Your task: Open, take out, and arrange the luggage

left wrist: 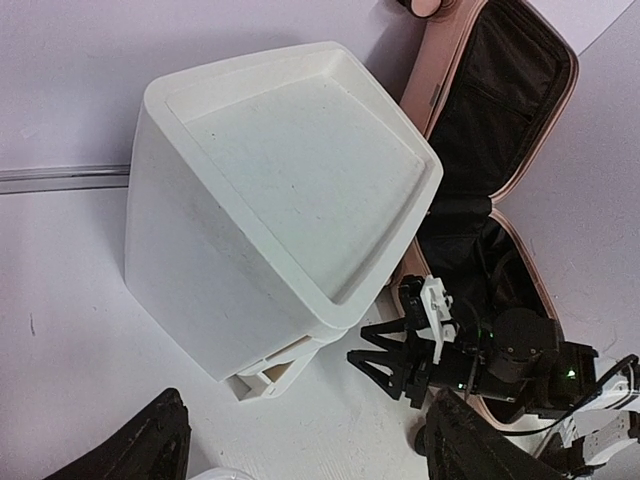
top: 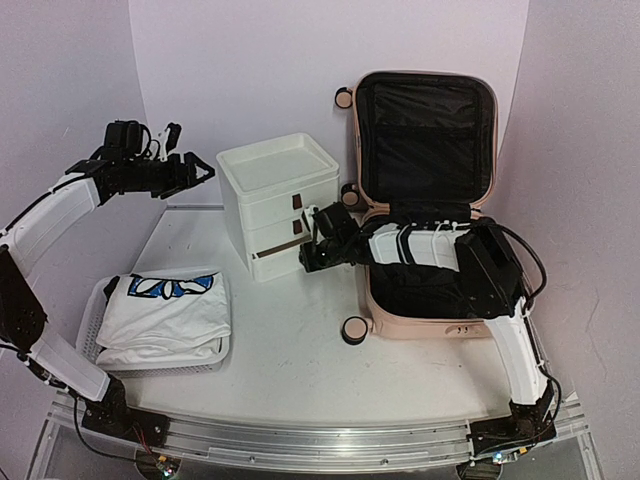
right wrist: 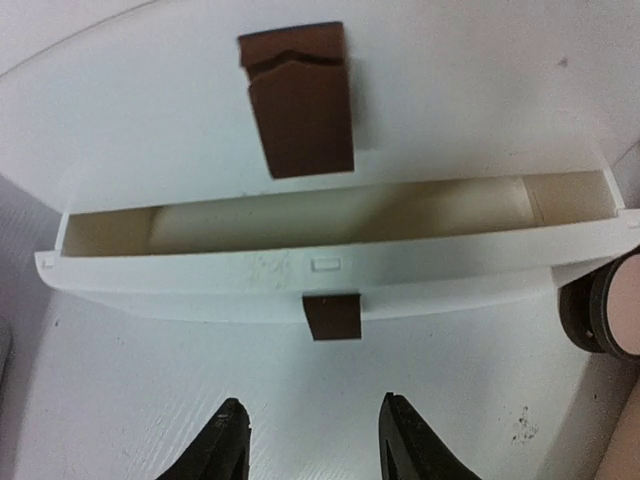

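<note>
The luggage (top: 425, 327) lies open at the right of the table, its lid propped upright against the back wall and its black lining showing. It also shows in the left wrist view as the luggage (left wrist: 440, 80). One of its wheels (right wrist: 610, 315) sits at the right edge of the right wrist view. My right gripper (top: 308, 255) reaches left from over the suitcase to the white drawer unit (top: 280, 205). It stands open (right wrist: 315, 445) just short of the brown tab (right wrist: 332, 317) of the pulled-out bottom drawer, holding nothing. My left gripper (top: 195, 172) hangs open high at the left, empty.
A white mesh basket (top: 95, 320) at the front left holds a folded white T-shirt (top: 165, 315) with a blue print. The drawer unit's flat top (left wrist: 300, 170) lies below my left gripper (left wrist: 310, 455). A second brown tab (right wrist: 297, 100) marks the drawer above.
</note>
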You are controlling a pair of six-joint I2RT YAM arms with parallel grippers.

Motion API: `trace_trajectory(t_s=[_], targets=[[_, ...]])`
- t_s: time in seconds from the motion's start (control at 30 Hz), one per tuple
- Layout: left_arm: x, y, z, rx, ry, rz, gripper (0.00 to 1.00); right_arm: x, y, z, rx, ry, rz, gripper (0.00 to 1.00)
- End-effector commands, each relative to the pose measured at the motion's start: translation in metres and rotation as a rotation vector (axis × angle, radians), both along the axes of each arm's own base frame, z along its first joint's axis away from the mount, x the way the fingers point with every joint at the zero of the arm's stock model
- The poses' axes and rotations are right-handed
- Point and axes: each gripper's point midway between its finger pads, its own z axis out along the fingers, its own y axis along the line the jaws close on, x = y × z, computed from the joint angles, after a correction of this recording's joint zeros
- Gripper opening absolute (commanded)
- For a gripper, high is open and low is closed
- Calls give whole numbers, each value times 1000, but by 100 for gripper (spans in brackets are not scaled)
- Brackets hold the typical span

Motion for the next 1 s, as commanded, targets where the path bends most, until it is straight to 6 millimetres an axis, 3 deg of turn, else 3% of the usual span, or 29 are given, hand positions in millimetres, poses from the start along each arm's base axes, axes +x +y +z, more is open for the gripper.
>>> trace_trajectory(t_s=[0.0, 0.4, 0.7, 0.87, 0.97], targets=[[2, 0, 15, -16, -63, -5, 81, 21, 16, 0, 48, -28, 8, 46], [3, 2, 17, -22, -63, -3, 81, 35, 40, -11, 90, -36, 38, 48], [6, 4, 11, -27, -47, 1, 81, 48, 40, -7, 99, -69, -18, 24], [7, 4, 11, -27, -48, 4, 81, 49, 45, -4, 124, -62, -14, 2], [7, 5, 12, -28, -50, 5, 81, 43, 51, -1, 140, -52, 3, 0]])
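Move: The brown pull tab of the bottom drawer, which stands a few centimetres open, lies about 3 cm ahead of my right hand, 2 cm to its left and 4 cm below. The middle drawer's tab is some 5 cm ahead, 3 cm left and 5 cm above; the suitcase's far wheel is roughly 13 cm ahead and 11 cm right, a little lower. From my left hand, the bottom tab lies about 5 cm ahead, 19 cm right and 28 cm down. I dip my half-open right hand about 4 cm while easing forward, then keep on forward and to the left, in under the middle drawer's tab, for nearly 4 cm forward in all. As the hand slows at the bottom drawer's tab, I shut the fingers to pinch it; the wrist hardly turns. ##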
